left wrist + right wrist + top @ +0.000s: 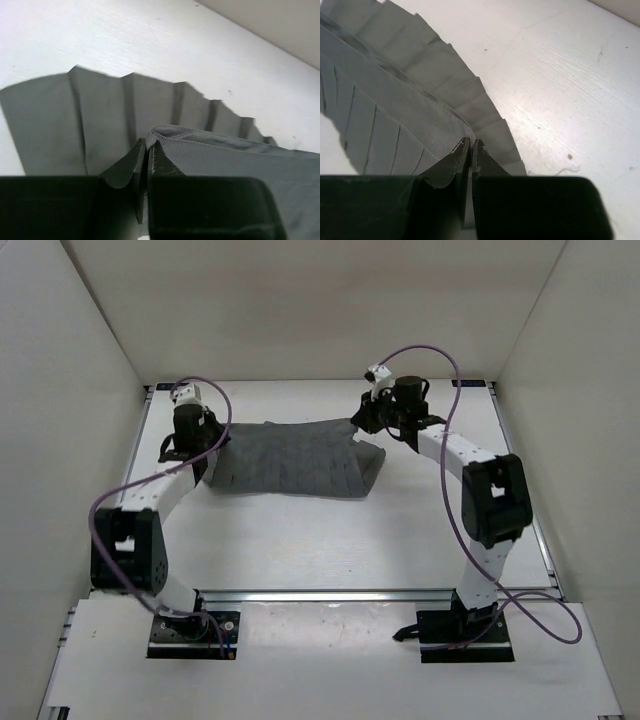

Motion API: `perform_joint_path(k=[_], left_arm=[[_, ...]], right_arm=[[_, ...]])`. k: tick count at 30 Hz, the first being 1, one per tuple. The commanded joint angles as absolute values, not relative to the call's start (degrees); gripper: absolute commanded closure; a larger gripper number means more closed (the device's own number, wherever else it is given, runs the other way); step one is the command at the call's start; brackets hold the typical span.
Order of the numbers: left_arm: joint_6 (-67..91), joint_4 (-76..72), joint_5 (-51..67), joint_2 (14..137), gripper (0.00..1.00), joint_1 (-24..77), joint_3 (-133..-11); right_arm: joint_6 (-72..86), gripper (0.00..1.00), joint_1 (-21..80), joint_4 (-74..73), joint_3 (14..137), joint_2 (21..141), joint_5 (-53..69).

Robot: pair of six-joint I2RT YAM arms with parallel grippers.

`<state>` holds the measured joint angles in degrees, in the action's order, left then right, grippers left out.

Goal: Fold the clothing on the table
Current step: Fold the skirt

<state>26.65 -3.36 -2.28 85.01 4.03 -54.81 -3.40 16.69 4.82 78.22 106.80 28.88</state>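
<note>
The dark grey clothing point(290, 460) lies across the middle of the white table point(300, 550), with pleat-like creases. My left gripper point(212, 448) is at its left end and my right gripper point(362, 425) at its right end. In the left wrist view the left gripper point(148, 144) is shut on a ribbed edge of the clothing point(100, 115), held above a pleated layer that rests on the table point(125, 35). The right wrist view has the right gripper point(471, 142) shut on a stitched edge of the clothing point(395, 115), with pleats fanned out beneath on the table point(560, 75).
White walls point(70, 360) enclose the table on the left, back and right. A metal rail point(330, 594) runs along the near edge between the arm bases. Purple cables point(440, 360) loop off both arms.
</note>
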Motion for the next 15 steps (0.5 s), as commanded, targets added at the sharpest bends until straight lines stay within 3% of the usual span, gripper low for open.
perform_joint_path(k=[1,9,11,15], left_arm=[[25.0,-5.4,-1.3,92.2,0.9,2.0,-60.3],[20.7,-1.3,3.2,112.1,0.82,1.4,-81.4],[20.7,-2.8,4.1,115.1,0.69,1.8,-83.7],[18.9,4.0,4.0,122.1,0.57,2.4,-94.4]], right_arm=[[-5.4,1.0,16.0,2.9,85.8,113.1,26.9],[-4.9,1.0,16.2,-6.9,102.5,126.6,20.7],[-4.7,1.0,16.1,-7.3,102.5,128.1,18.1],[-5.5,1.0,15.8,-6.9,101.2,128.6,17.9]])
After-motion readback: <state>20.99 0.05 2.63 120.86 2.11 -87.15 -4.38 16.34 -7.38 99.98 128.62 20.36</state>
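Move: Each hand holds one corner of the skirt's waistband in the air. From the left hand, the laying spot by the far pleated hem is about 14 cm straight ahead and 8 cm down, and the near fold's left corner is some 15 cm back, 4 cm left. The right hand's spot is roughly 8 cm straight ahead, 10 cm down; on the table the hem's right corner sits about 3 cm back, 9 cm right, and the fold's right corner 20 cm back, 3 cm right. Both hands lower the waistband forward towards the hem, left about 15 cm and releasing, right 12, still pinching. ##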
